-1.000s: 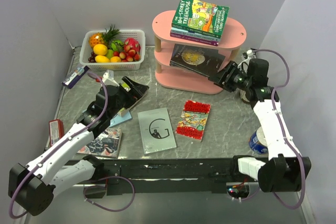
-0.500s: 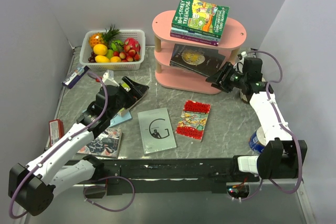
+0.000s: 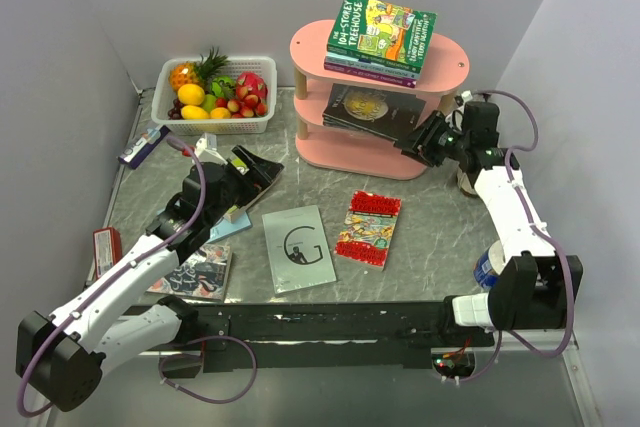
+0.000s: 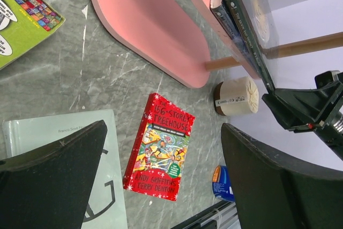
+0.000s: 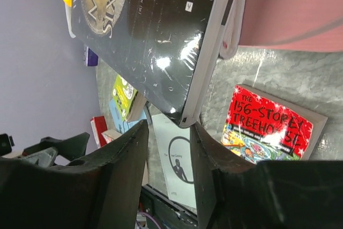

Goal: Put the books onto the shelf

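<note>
The pink shelf (image 3: 455, 55) stands at the back, with a stack of books topped by a green Treehouse cover (image 3: 385, 32) on its top tier. A black book (image 3: 372, 112) lies on the middle tier. My right gripper (image 3: 412, 144) is at that book's near corner; in the right wrist view its jaws (image 5: 169, 127) stand apart, with the corner of the black book (image 5: 150, 36) just at their mouth and not clamped. A grey "G" book (image 3: 298, 247) and a red Treehouse book (image 3: 368, 228) lie on the table. My left gripper (image 3: 258, 169) hovers wide open and holds nothing.
A white fruit basket (image 3: 215, 128) sits at the back left. A dark book (image 3: 200, 272) and a light blue one (image 3: 235, 219) lie under the left arm. A small red box (image 3: 105, 244), a carton (image 3: 145, 145), a tape roll (image 4: 236, 96) and a blue can (image 3: 490, 267) line the edges.
My right gripper has moved toward the shelf and the black book has slid further onto the middle tier. Its jaws have narrowed a little. The left arm has not moved.
</note>
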{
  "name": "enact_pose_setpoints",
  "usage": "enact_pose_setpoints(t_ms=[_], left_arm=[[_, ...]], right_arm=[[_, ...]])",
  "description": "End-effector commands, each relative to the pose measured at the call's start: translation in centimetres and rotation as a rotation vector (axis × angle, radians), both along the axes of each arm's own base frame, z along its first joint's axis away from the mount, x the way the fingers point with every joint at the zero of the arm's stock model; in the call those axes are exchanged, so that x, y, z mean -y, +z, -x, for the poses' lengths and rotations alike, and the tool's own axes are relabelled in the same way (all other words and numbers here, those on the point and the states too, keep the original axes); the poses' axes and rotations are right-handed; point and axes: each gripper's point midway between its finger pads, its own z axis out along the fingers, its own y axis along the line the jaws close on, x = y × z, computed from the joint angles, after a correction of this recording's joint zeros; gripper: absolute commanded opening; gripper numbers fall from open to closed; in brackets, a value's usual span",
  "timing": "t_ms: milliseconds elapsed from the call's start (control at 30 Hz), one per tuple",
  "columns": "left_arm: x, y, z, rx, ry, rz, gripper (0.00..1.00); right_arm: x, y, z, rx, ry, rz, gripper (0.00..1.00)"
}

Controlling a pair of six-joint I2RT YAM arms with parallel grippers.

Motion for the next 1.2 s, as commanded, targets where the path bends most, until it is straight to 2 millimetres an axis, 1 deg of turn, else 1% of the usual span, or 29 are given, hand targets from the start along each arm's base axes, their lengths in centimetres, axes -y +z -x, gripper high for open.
enact_pose_setpoints(t_ms=[0, 133, 233, 333, 367, 400, 433, 467, 500, 533, 567, 600, 633, 667, 700, 733, 767, 800, 833, 867, 900, 933, 967, 1000, 1033, 1067, 1100, 1133, 1167], left_arm=[[0.1, 2.6, -0.5, 0.070, -0.003, 0.015, 0.94], [0.1, 2.6, -0.5, 0.072, -0.002, 0.014, 0.94], [0.1, 2.6, -0.6, 0.072, -0.001, 0.010, 0.94], [0.1, 3.0, -1.0, 0.084, 0.001, 0.006, 0.94], [0.1, 3.1, -1.2, 0.091, 0.003, -0.001, 0.94], [0.1, 3.8, -1.5, 0.108, 0.005, 0.002, 0.94], [0.3, 4.1, -1.7, 0.116, -0.001, -0.001, 0.94], [0.6, 4.1, -2.3, 0.121, -0.004, -0.004, 0.94], [1.1, 5.0, -2.5, 0.136, -0.028, -0.001, 0.93], [1.6, 4.6, -3.3, 0.126, -0.039, -0.008, 0.93], [1.9, 5.4, -4.0, 0.148, -0.053, 0.009, 0.92], [2.2, 6.3, -4.7, 0.169, -0.063, 0.021, 0.89], [3.4, 5.8, -4.9, 0.159, -0.129, 0.038, 0.86], [3.5, 6.2, -5.3, 0.171, -0.139, 0.058, 0.85], [3.9, 7.7, -5.7, 0.230, -0.152, 0.090, 0.82], [4.5, 7.7, -5.9, 0.238, -0.179, 0.103, 0.81], [4.5, 8.3, -6.2, 0.269, -0.183, 0.110, 0.81], [4.7, 9.5, -6.6, 0.316, -0.189, 0.123, 0.78], [5.0, 9.2, -7.2, 0.318, -0.199, 0.121, 0.75], [5.3, 9.4, -7.3, 0.337, -0.230, 0.123, 0.72], [5.5, 10.0, -7.7, 0.357, -0.241, 0.131, 0.62], [5.8, 10.2, -8.4, 0.384, -0.249, 0.146, 0.55], [6.0, 10.3, -8.6, 0.393, -0.272, 0.169, 0.49], [6.1, 10.6, -8.9, 0.416, -0.281, 0.184, 0.42], [6.4, 10.7, -9.5, 0.444, -0.294, 0.202, 0.41], [6.4, 10.7, -9.7, 0.436, -0.308, 0.228, 0.40], [6.5, 11.2, -10.1, 0.449, -0.316, 0.239, 0.40], [6.7, 10.2, -11.0, 0.422, -0.320, 0.237, 0.40], [6.7, 10.0, -11.6, 0.408, -0.317, 0.237, 0.40]], right_arm=[[0.1, 3.7, -2.1, 0.118, -0.019, 0.005, 0.44], [0.4, 4.7, -2.9, 0.127, -0.028, 0.018, 0.44], [0.7, 4.9, -3.3, 0.126, -0.037, 0.025, 0.44], [0.9, 5.2, -3.1, 0.133, -0.037, 0.031, 0.44], [0.9, 5.9, -2.6, 0.153, -0.037, 0.034, 0.44], [0.8, 6.1, -2.3, 0.171, -0.035, 0.042, 0.44], [1.0, 5.6, -1.9, 0.168, -0.050, 0.056, 0.44], [1.3, 6.6, -1.2, 0.208, -0.066, 0.072, 0.44], [0.8, 6.7, -0.6, 0.227, -0.055, 0.098, 0.44], [1.1, 5.9, -0.3, 0.219, -0.090, 0.145, 0.44], [1.3, 6.5, 0.3, 0.241, -0.112, 0.175, 0.43], [1.6, 5.7, 0.6, 0.230, -0.137, 0.198, 0.42], [1.8, 5.5, 0.7, 0.242, -0.173, 0.210, 0.38], [2.4, 6.4, 1.4, 0.294, -0.221, 0.207, 0.34], [2.7, 4.2, 1.8, 0.279, -0.250, 0.195, 0.29], [3.0, 5.3, 1.4, 0.358, -0.288, 0.166, 0.17], [3.0, 6.0, 2.0, 0.401, -0.305, 0.131, 0.13], [2.7, 5.0, 2.3, 0.389, -0.290, 0.108, 0.09], [2.4, 5.2, 2.4, 0.403, -0.272, 0.099, 0.01], [2.2, 4.8, 2.3, 0.395, -0.252, 0.099, 0.00], [1.6, 4.6, 2.4, 0.389, -0.220, 0.092, 0.00], [1.3, 4.5, 2.4, 0.389, -0.206, 0.077, 0.00], [1.1, 5.1, 2.1, 0.419, -0.200, 0.052, 0.00], [1.2, 4.6, 1.9, 0.418, -0.218, 0.040, 0.00], [1.3, 4.6, 1.7, 0.422, -0.237, 0.025, 0.00], [1.5, 5.2, 1.6, 0.443, -0.262, -0.007, 0.00], [1.9, 5.1, 1.4, 0.440, -0.286, -0.009, 0.00], [2.4, 5.2, 1.2, 0.436, -0.311, -0.005, 0.00], [2.5, 5.0, 0.9, 0.428, -0.314, 0.007, 0.00]])
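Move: The black book on the middle shelf has its near right corner between the right fingers; its middle lies about 7 cm ahead and 7 cm left of that hand, nearly level. The red 156-Storey book is on the table, some 12 cm back, 3 cm left and 22 cm below. From the left hand, the black book's middle is about 14 cm ahead and 20 cm right; the green book lies 8 cm ahead, 10 cm left and 21 cm below. Ease the right gripper forward and up about 2 cm with the black book's corner still between its fingers, then come free, drawing back some 6 cm and rising before dipping again. Tip its fingers up nearly 20 degrees and shut them just short of the book. Meanwhile bring the left gripper forward, right and up, about 13 cm in all, towards the book's left end, turning clockwise and half closing. ##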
